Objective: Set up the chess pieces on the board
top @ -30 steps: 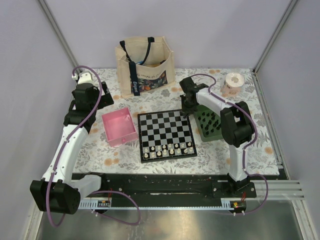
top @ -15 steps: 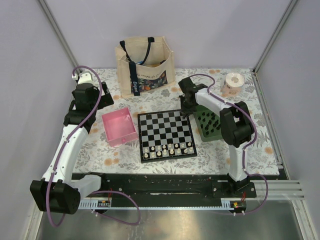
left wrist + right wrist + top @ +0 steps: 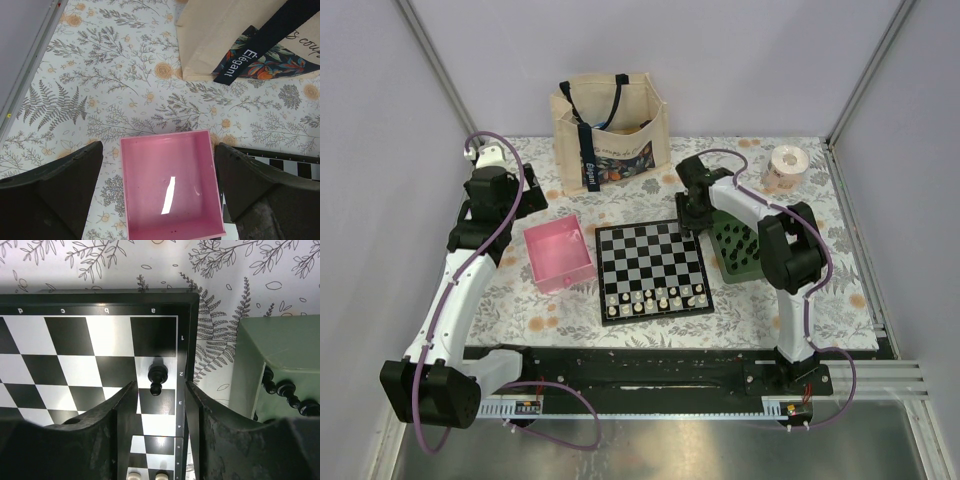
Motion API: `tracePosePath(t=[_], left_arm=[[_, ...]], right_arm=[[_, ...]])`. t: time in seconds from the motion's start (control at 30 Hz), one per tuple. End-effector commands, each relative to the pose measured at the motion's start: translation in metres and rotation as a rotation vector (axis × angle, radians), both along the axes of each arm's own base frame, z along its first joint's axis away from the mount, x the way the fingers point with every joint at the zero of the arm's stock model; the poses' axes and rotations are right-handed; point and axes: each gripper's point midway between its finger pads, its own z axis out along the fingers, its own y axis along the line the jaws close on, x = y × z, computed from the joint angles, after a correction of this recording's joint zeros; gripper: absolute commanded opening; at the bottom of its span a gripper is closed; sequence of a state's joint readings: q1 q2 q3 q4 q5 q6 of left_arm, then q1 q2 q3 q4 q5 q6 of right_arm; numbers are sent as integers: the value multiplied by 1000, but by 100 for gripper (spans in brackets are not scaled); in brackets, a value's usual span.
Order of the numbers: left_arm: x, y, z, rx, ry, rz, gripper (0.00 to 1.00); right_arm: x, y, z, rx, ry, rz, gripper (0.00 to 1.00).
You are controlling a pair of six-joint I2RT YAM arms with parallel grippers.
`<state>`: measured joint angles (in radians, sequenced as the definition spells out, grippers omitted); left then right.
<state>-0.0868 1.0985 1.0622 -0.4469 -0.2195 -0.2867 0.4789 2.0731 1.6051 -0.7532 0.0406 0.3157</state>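
The board point(image 3: 650, 255) lies mid-table, with white pieces point(image 3: 655, 297) along its near rows. My right gripper point(image 3: 690, 218) hangs over its far right corner. In the right wrist view, that gripper point(image 3: 160, 386) is open. One black chess piece point(image 3: 157, 377) stands upright on a white edge square of the board point(image 3: 75, 355), between the fingertips and touching neither. More black chess pieces point(image 3: 287, 390) lie in the green tray point(image 3: 280, 350). My left gripper point(image 3: 159, 146) is open above the empty pink tray point(image 3: 170, 190), holding nothing.
The pink tray point(image 3: 560, 255) sits left of the board and the green tray point(image 3: 735, 245) right of it. A beige tote bag point(image 3: 610, 130) stands at the back, with a tape roll point(image 3: 785, 165) at the back right. The cloth is floral.
The right gripper's jaws have opened and let go of the black piece, which now stands free on the board. The left arm has not moved.
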Motion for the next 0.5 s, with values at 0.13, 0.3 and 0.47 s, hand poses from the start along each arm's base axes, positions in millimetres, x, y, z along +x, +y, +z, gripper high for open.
tracePosePath(t=[0.13,0.3,0.47], left_arm=[[3,-1,15,-1,-50,-13,99],[3,-1,12,1,-44,-11,99],[4,-1,13,-1,-44,-15,99]], right_arm=[[17,21,78,113,-162,49,56],[22,-10,134,53,-332,-22,57],[20,-77,134,67,-339,-214,52]])
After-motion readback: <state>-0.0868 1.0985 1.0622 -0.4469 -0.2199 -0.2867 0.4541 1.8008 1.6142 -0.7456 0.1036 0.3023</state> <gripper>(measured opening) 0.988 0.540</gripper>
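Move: Just ahead of the board's right foot-edge corner squares, the black pawn stands already released between the right hand's half-open fingertips, its middle about 1 cm below them. The remaining black pieces in the green tray lie around 13 cm to the hand's right, 1 cm back and 3 cm lower. The nearest white pawn is some 14 cm straight back, 1 cm lower. From the idle left hand, the tray's black pieces are about 49 cm right, 2 cm ahead and 23 cm below. Rising off the standing black pawn, the right hand climbs slowly at first, then fast, about 12 cm almost straight up, and starts to curve a little to the right near the end. The wrist tilts about 15 degrees so the fingertips swing forward; the empty fingers stay half open. ##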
